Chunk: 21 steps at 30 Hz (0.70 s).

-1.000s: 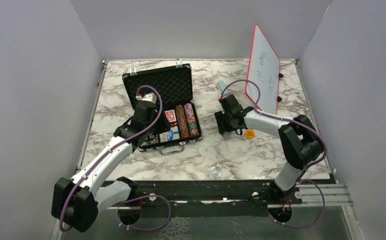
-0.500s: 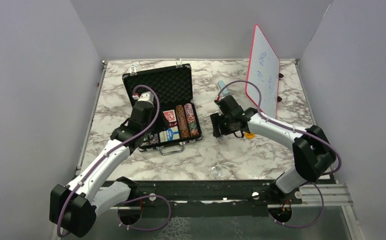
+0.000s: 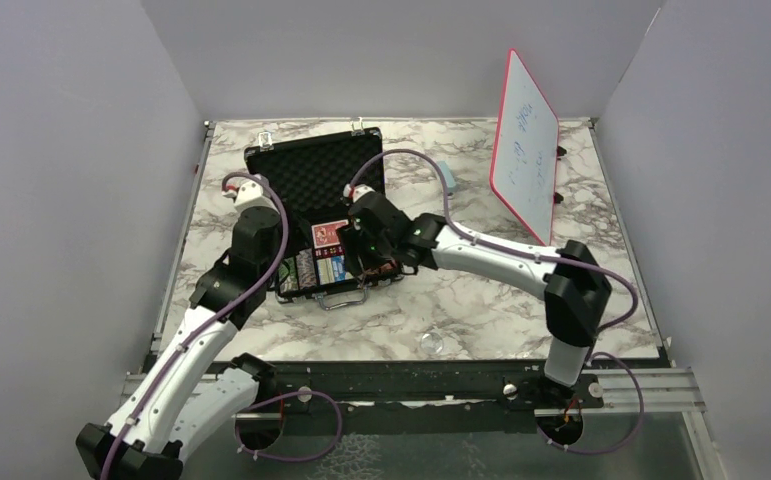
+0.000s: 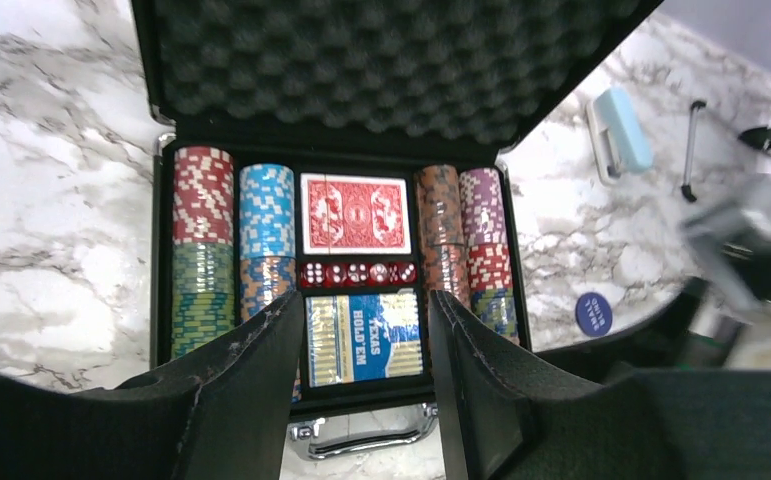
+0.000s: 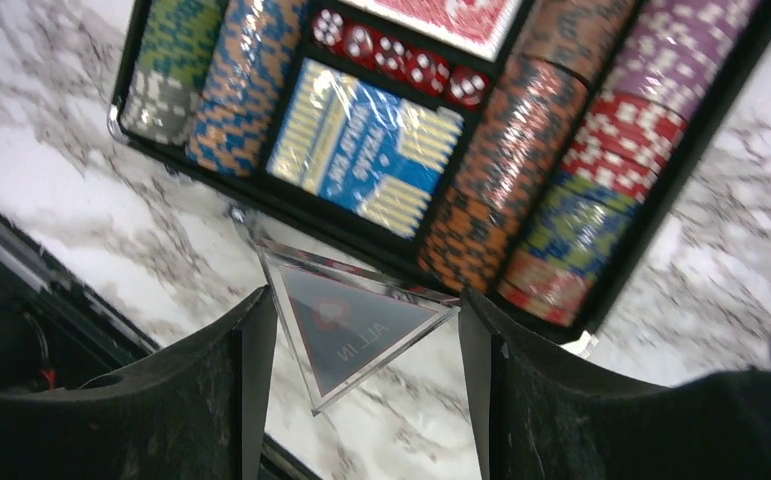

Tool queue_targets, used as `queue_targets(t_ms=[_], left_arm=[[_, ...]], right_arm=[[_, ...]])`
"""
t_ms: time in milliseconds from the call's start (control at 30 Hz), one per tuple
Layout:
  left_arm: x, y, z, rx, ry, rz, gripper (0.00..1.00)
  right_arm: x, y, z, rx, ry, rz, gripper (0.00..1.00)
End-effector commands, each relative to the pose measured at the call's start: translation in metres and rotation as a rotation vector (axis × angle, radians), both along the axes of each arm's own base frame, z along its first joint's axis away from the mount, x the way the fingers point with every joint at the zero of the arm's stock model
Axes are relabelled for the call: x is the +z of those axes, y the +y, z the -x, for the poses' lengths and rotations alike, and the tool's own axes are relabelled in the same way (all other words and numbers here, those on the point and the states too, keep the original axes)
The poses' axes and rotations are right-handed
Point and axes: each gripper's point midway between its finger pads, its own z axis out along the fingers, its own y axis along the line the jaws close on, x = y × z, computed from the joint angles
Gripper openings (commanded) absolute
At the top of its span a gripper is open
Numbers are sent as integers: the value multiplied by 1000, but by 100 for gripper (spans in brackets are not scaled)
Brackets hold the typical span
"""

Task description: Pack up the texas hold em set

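Observation:
The black briefcase (image 3: 313, 172) lies open on the marble table, foam lid up. Its tray (image 4: 164, 250) holds rows of striped poker chips (image 4: 203, 200), a red card deck (image 4: 353, 213), red dice (image 4: 353, 273) and a blue card deck (image 4: 364, 337). My left gripper (image 4: 366, 300) hangs open above the tray's near edge with nothing in it. My right gripper (image 5: 366, 300) is shut on a clear triangular "ALL IN" marker (image 5: 356, 325), held over the case's front rim by the silver handle (image 3: 341, 297). A blue round button (image 4: 593, 313) lies on the table right of the case.
The red-framed whiteboard (image 3: 526, 140) leans at the back right. A pale blue block (image 4: 623, 128) lies right of the lid. A small clear round piece (image 3: 431, 343) rests near the table's front edge. Grey walls enclose three sides.
My right arm has swung left from the table's middle to the case's front edge. My left gripper has risen higher above the tray.

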Motion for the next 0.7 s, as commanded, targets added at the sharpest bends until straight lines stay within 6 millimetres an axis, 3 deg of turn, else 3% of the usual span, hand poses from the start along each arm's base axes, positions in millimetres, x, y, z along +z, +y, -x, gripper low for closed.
queue_targets(t_ms=[0, 233, 400, 667], left_arm=[[18, 21, 6, 98, -68, -5, 52], [12, 23, 11, 104, -57, 2, 52], [9, 21, 12, 97, -45, 8, 53], [5, 21, 13, 96, -36, 10, 53]], right_arm=[[-15, 24, -15, -95, 9, 31, 59], [-37, 53, -27, -198, 28, 10, 59], [-63, 58, -38, -259, 20, 75, 60], [-75, 62, -34, -259, 29, 110, 61]])
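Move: Short of the open case, the right hand already grips the clear triangular ALL IN token; the blue Texas Hold'em box, over which it is taken, lies about 5 cm ahead, 6 cm left and 10 cm below. At that same depth, the dice row is some 10 cm ahead and 7 cm left, the brown chip column 10 cm straight ahead, and the red card deck 14 cm ahead and 8 cm left. From the left hand the box is roughly 3 cm ahead, 5 cm right and 18 cm below. Lowering the pinched token into the case, the right hand sinks about 7.5 cm while going some 6 cm left and nearly 4 cm forward, from in front of the brown chips' near end to over the blue box. It turns roughly 13 degrees clockwise and keeps its grip. The left hand, empty, eases about 2 cm to its left. ##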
